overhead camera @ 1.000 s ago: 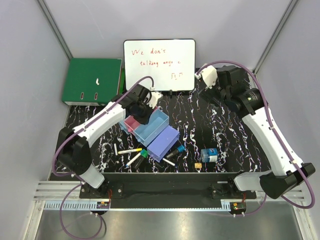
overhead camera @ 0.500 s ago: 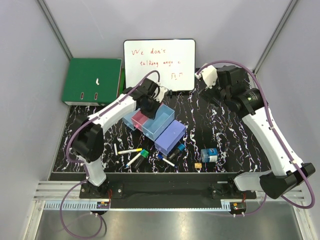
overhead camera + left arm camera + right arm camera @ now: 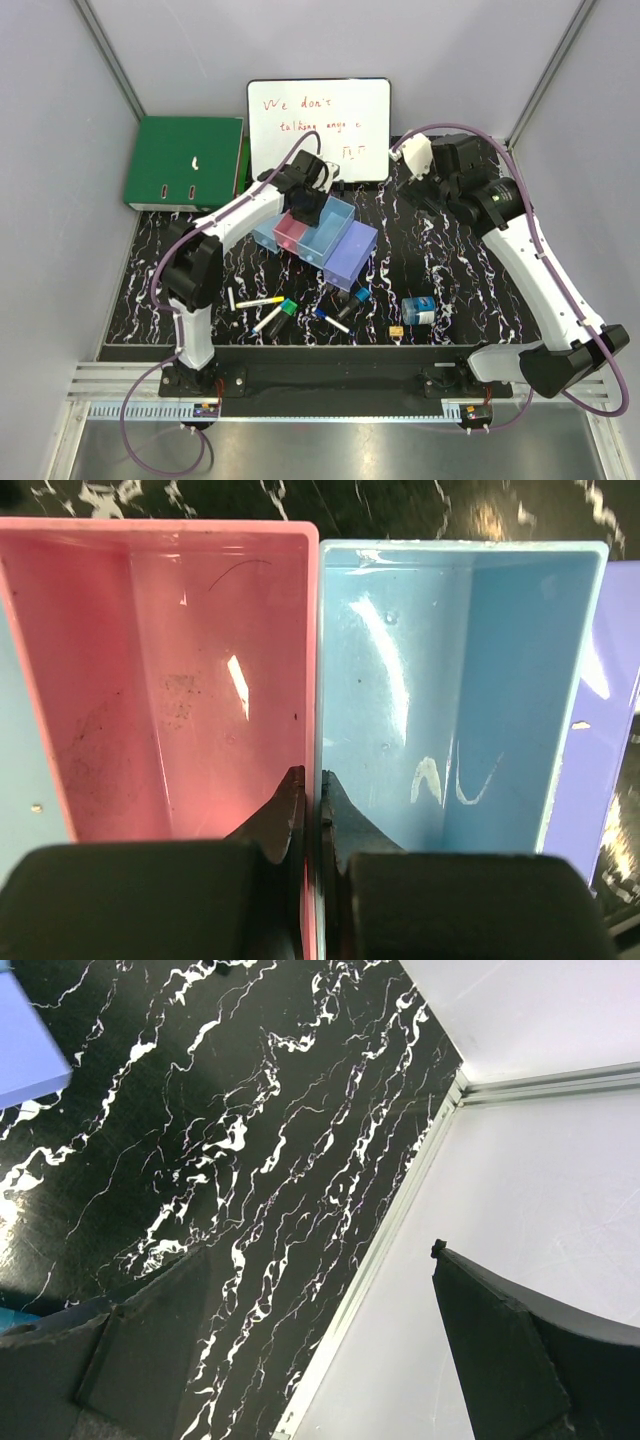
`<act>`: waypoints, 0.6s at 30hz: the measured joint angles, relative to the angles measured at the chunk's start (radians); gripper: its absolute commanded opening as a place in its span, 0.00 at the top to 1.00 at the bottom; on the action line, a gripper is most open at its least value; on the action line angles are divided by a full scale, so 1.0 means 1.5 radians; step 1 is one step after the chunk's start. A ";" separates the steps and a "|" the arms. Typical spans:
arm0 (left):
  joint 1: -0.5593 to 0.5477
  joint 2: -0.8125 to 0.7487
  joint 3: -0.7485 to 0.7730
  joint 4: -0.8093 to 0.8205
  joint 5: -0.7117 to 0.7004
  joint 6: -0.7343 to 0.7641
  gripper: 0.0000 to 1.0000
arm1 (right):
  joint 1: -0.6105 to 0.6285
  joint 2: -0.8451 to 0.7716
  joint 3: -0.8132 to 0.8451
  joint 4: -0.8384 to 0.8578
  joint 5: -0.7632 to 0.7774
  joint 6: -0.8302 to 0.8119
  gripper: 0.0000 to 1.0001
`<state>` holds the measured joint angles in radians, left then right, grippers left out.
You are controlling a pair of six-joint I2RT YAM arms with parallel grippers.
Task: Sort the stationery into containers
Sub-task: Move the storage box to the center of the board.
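Note:
The containers are a joined row of narrow bins lying slanted in the middle of the table. My left gripper is shut on the wall between the pink bin and the light blue bin, one finger inside each. Both bins look empty. The purple bin is the near-right end of the row. Loose stationery lies near the front edge: a yellow-white marker, a green-capped one, a blue pen, a blue-white cylinder and a tiny yellow piece. My right gripper hangs open and empty over the back right.
A whiteboard leans on the back wall just behind the bins. A green binder lies at the back left. Under my right gripper, the side wall and its metal rail meet the marbled tabletop.
My left gripper has dragged the row of bins away from the front, toward the back and right. The right arm has stayed put.

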<state>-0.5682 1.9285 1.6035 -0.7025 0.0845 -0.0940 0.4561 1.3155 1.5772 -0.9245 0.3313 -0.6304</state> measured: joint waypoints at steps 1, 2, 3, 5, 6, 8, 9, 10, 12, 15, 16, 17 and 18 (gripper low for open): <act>0.001 0.007 0.007 0.002 -0.002 -0.007 1.00 | 0.000 0.000 -0.002 -0.001 0.000 0.000 0.00; 0.002 0.015 0.017 0.003 -0.003 -0.014 1.00 | 0.000 0.000 -0.006 -0.001 -0.001 0.001 0.00; 0.003 0.024 0.027 0.006 -0.006 -0.023 1.00 | 0.000 0.000 -0.009 -0.001 -0.002 0.001 0.00; 0.005 0.038 0.041 0.012 -0.010 -0.037 1.00 | 0.000 0.000 -0.015 -0.001 -0.002 0.001 0.00; 0.006 0.046 0.047 0.016 -0.011 -0.043 1.00 | 0.000 0.000 -0.018 -0.001 -0.002 0.001 0.00; 0.009 0.061 0.058 0.022 -0.012 -0.055 1.00 | 0.000 0.000 -0.022 -0.001 -0.002 0.001 0.00; 0.010 0.067 0.060 0.026 -0.011 -0.061 1.00 | 0.000 0.000 -0.023 -0.001 -0.002 0.001 0.00; 0.012 0.074 0.063 0.029 -0.010 -0.066 1.00 | 0.000 0.000 -0.026 -0.001 -0.002 0.001 0.00; 0.017 0.089 0.073 0.031 -0.003 -0.078 1.00 | 0.000 0.000 -0.030 -0.001 -0.003 0.001 0.00; 0.021 0.106 0.089 0.035 -0.004 -0.086 1.00 | 0.000 0.000 -0.034 -0.001 -0.006 0.001 0.00; 0.022 0.112 0.096 0.037 -0.004 -0.090 1.00 | 0.000 0.000 -0.035 -0.001 -0.007 0.001 0.00; 0.023 0.117 0.100 0.038 -0.005 -0.092 1.00 | 0.000 0.000 -0.035 -0.001 -0.007 0.001 0.00; 0.025 0.122 0.105 0.040 -0.006 -0.095 1.00 | 0.000 0.000 -0.036 -0.001 -0.008 0.002 0.00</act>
<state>-0.5312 2.1109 1.7611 -0.6430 0.0753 -0.2371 0.4561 1.3155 1.5227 -0.9257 0.3199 -0.6277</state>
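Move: The storage box is already pinched by the left hand at the wall between its pink and light-blue bins; the open spot in the board's middle lies about 6 cm ahead, 2 cm right and 9 cm below. The whiteboard's middle is some 16 cm ahead, 1 cm right and about level in height. The green-capped marker lies 24 cm back and 8 cm left, the blue pen 25 cm back and 5 cm right, both 10 cm below. From the right hand, the spot is roughly 8 cm ahead, 23 cm left and 31 cm below. The storage box, still pinched by the wall between its pink and light-blue bins, is carried about 5 cm forward towards the whiteboard by the left hand, which drifts slightly right and sinks some 2 cm, mostly after the start, while turning roughly 10 degrees counter-clockwise. The fingers keep shut. The empty, open right hand sinks about 2 cm well clear of the box. ##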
